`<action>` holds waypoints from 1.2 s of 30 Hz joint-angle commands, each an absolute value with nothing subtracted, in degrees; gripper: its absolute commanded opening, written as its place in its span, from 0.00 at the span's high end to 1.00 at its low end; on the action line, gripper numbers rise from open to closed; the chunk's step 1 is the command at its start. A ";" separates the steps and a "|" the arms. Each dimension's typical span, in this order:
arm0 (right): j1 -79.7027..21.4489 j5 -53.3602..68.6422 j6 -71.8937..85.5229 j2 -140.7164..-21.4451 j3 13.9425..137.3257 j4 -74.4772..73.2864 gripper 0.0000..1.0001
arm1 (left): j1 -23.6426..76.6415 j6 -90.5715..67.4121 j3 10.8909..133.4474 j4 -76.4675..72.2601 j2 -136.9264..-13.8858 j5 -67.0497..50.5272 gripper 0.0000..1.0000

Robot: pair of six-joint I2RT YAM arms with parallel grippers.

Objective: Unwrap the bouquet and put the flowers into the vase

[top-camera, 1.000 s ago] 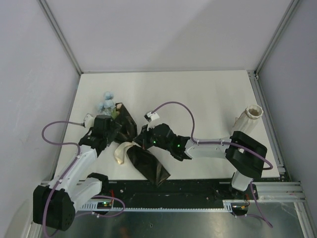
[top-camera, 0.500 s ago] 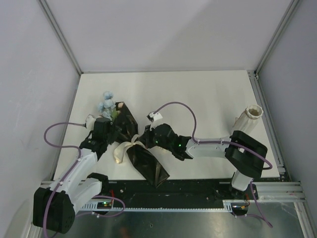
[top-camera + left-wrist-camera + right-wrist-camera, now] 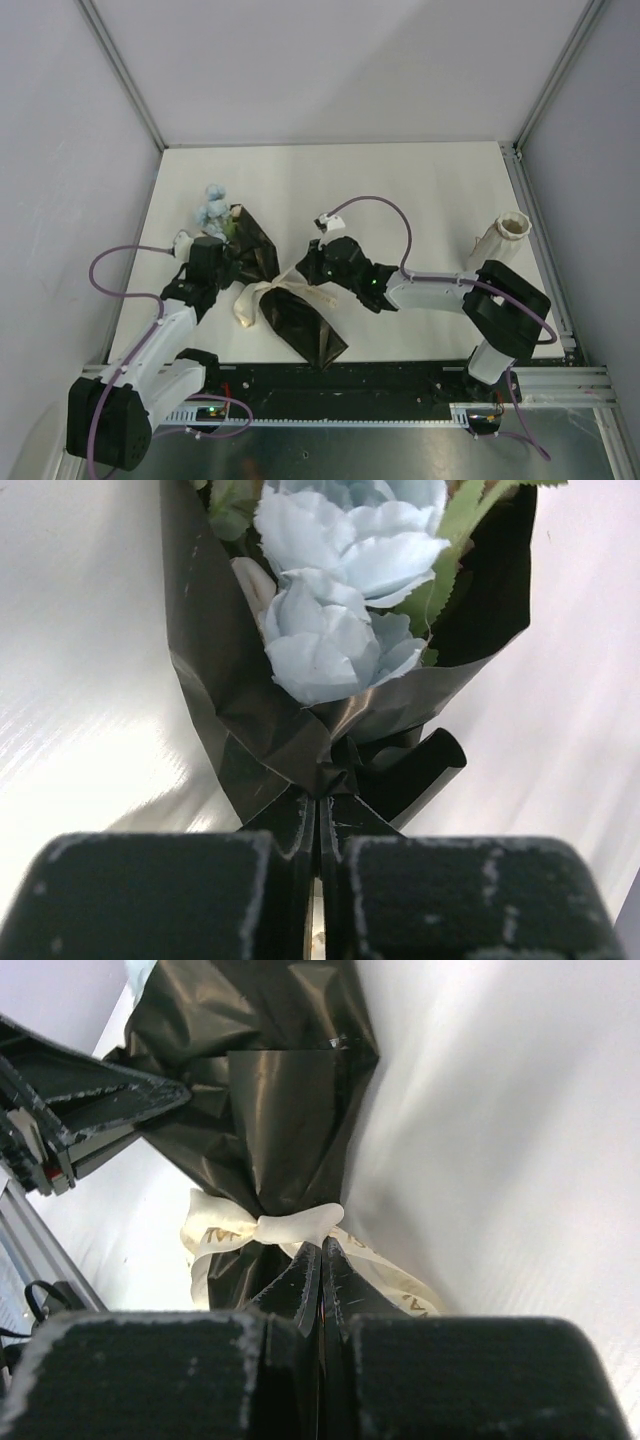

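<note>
The bouquet (image 3: 285, 305), wrapped in crinkly black paper (image 3: 250, 730), lies slantwise on the white table (image 3: 400, 200). Its pale blue flowers (image 3: 213, 208) point to the far left, and they fill the upper part of the left wrist view as flowers (image 3: 335, 620). My left gripper (image 3: 224, 252) (image 3: 320, 815) is shut on the paper just below the blooms. A cream ribbon (image 3: 262, 293) (image 3: 290, 1225) is knotted round the bundle's waist. At that knot, my right gripper (image 3: 303, 272) (image 3: 320, 1260) is shut on the ribbon. The cream ribbed vase (image 3: 503, 235) stands at the far right.
The right arm's elbow (image 3: 500, 310) sits just in front of the vase. Grey walls with metal rails (image 3: 120, 70) enclose the table on three sides. A black rail (image 3: 400, 375) runs along the near edge.
My left gripper has shut on the black paper. The right gripper has moved right with the ribbon, drawing it out, and the bouquet has shifted a little.
</note>
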State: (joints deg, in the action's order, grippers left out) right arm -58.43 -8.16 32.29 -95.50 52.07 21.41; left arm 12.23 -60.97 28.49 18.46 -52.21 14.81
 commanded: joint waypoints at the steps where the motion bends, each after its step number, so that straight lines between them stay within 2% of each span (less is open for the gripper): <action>1: -55.33 -9.12 31.62 -91.51 51.79 21.84 1.00 | 11.88 -59.98 30.47 16.96 -53.07 16.59 1.00; 8: -47.51 -7.79 31.57 -88.57 51.66 19.59 1.00 | 11.91 -58.42 31.37 16.96 -54.09 17.43 1.00; 20: -41.44 -5.45 26.71 -82.30 47.83 19.69 1.00 | 11.92 -53.78 33.09 16.99 -54.89 19.72 1.00; 36: -28.85 -14.84 21.55 -74.32 50.33 25.19 1.00 | 11.81 -52.71 34.95 17.41 -56.17 19.01 1.00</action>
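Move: The ribbon knot on the bouquet's wrap lies about 8 cm left of the right gripper, 3 cm back and some 5 cm below its fingers, which already pinch a ribbon end. From this gripper the blue flowers are roughly 21 cm left and 15 cm ahead; the wrap's lower part is about 13 cm straight back. The left gripper, shut on the wrap, has the knot some 7 cm right, 5 cm back and a little below. Keep the right fingers shut on the ribbon end and pull it away from the knot, to the right and forward, climbing about 10 cm as you go, roughly 25 cm in all with a brief slowing midway. Swing that hand some 25 degrees clockwise and tip its fingers up. Hold the left gripper almost still, still pinching the wrap against the pull. ##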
